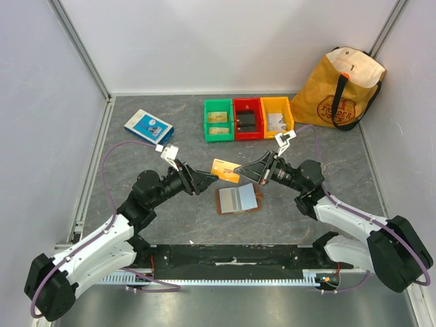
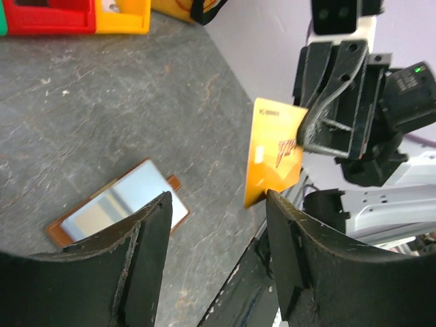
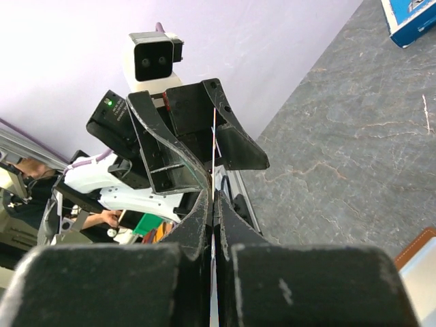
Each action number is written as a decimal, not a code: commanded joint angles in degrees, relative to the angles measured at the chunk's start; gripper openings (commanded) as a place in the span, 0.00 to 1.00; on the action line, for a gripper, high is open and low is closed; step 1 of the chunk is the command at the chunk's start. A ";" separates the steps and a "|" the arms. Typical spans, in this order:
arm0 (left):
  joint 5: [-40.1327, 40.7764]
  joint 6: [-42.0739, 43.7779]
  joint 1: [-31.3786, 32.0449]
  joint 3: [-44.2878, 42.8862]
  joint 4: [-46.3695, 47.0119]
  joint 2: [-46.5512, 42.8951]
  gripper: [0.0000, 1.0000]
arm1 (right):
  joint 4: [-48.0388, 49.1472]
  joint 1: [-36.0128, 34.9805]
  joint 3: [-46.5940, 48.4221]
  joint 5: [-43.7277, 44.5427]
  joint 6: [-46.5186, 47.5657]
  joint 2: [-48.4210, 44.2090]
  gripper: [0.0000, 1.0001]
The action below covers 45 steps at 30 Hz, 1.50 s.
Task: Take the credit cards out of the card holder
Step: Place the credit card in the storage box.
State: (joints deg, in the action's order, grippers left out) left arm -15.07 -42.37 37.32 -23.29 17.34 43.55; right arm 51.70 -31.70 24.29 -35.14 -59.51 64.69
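Note:
A tan-gold credit card (image 1: 225, 169) hangs in the air between my two grippers. My right gripper (image 1: 240, 170) is shut on its right end; the right wrist view shows the card edge-on (image 3: 214, 136) running out of the shut right gripper (image 3: 213, 194). My left gripper (image 1: 210, 178) stands open, its fingers on either side of the card's other end. In the left wrist view the card (image 2: 276, 153) has its lower corner at the tip of one finger (image 2: 272, 204). The card holder (image 1: 238, 199) lies open and flat on the table below, pale blue-grey inside (image 2: 119, 204).
Green (image 1: 219, 120), red (image 1: 247, 118) and yellow (image 1: 276, 116) bins stand in a row at the back. A blue-and-white box (image 1: 148, 126) lies at the back left. A yellow tote bag (image 1: 344, 85) sits in the back right corner.

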 commanded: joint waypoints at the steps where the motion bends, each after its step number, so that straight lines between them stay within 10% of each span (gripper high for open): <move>1: -1.01 -4.65 0.03 -0.79 11.74 2.15 0.63 | 7.44 -0.20 -1.00 1.39 -3.51 0.88 0.00; 9: -2.33 -5.62 0.30 -0.62 14.56 4.26 0.45 | 11.58 -0.20 -2.41 1.74 -5.36 2.72 0.00; 14: -0.14 -5.53 0.30 -0.53 14.04 4.00 0.02 | 10.62 -0.03 -2.67 1.56 -4.57 3.43 0.01; 20: 8.46 -4.22 0.12 -2.19 11.40 5.66 0.02 | 0.54 4.45 -3.55 3.40 -1.95 0.28 0.44; 25: 11.02 -2.63 -1.46 -7.55 10.69 11.81 0.02 | -20.64 7.27 0.22 5.51 12.54 -6.58 0.57; 29: 14.09 -1.75 -3.74 -12.12 9.91 18.66 0.02 | -33.93 7.62 2.95 14.02 20.56 -11.59 0.98; 45: 21.75 3.52 -13.68 -41.73 7.10 54.60 0.02 | -39.75 7.80 -0.91 23.97 33.75 -23.82 0.98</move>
State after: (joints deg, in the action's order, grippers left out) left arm 3.75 -42.96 24.62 -57.80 25.08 90.74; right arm 14.83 -24.10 24.23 -13.52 -29.36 41.76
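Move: The orange card, still gripped at its far end by my right hand, has its middle about 4 cm right, 2 cm ahead and 2 cm above my open left hand. The green storage box is roughly 32 cm ahead, 1 cm right and 16 cm below that hand, with the red box 13 cm to its right. The card holder lies some 9 cm right and 19 cm below my left hand. From my right hand, the card's middle is 4 cm left, 1 cm ahead and 1 cm below. I ease my left hand up about 3 cm and slightly right so its open fingers straddle the card's free end, then pinch it while my right hand holds nearly still. Then my right fingers open wide and withdraw about 10 cm right, with some forward and down. My left hand carries the card some 25 cm forward towards the green box, swinging about 30 degrees counter-clockwise. ##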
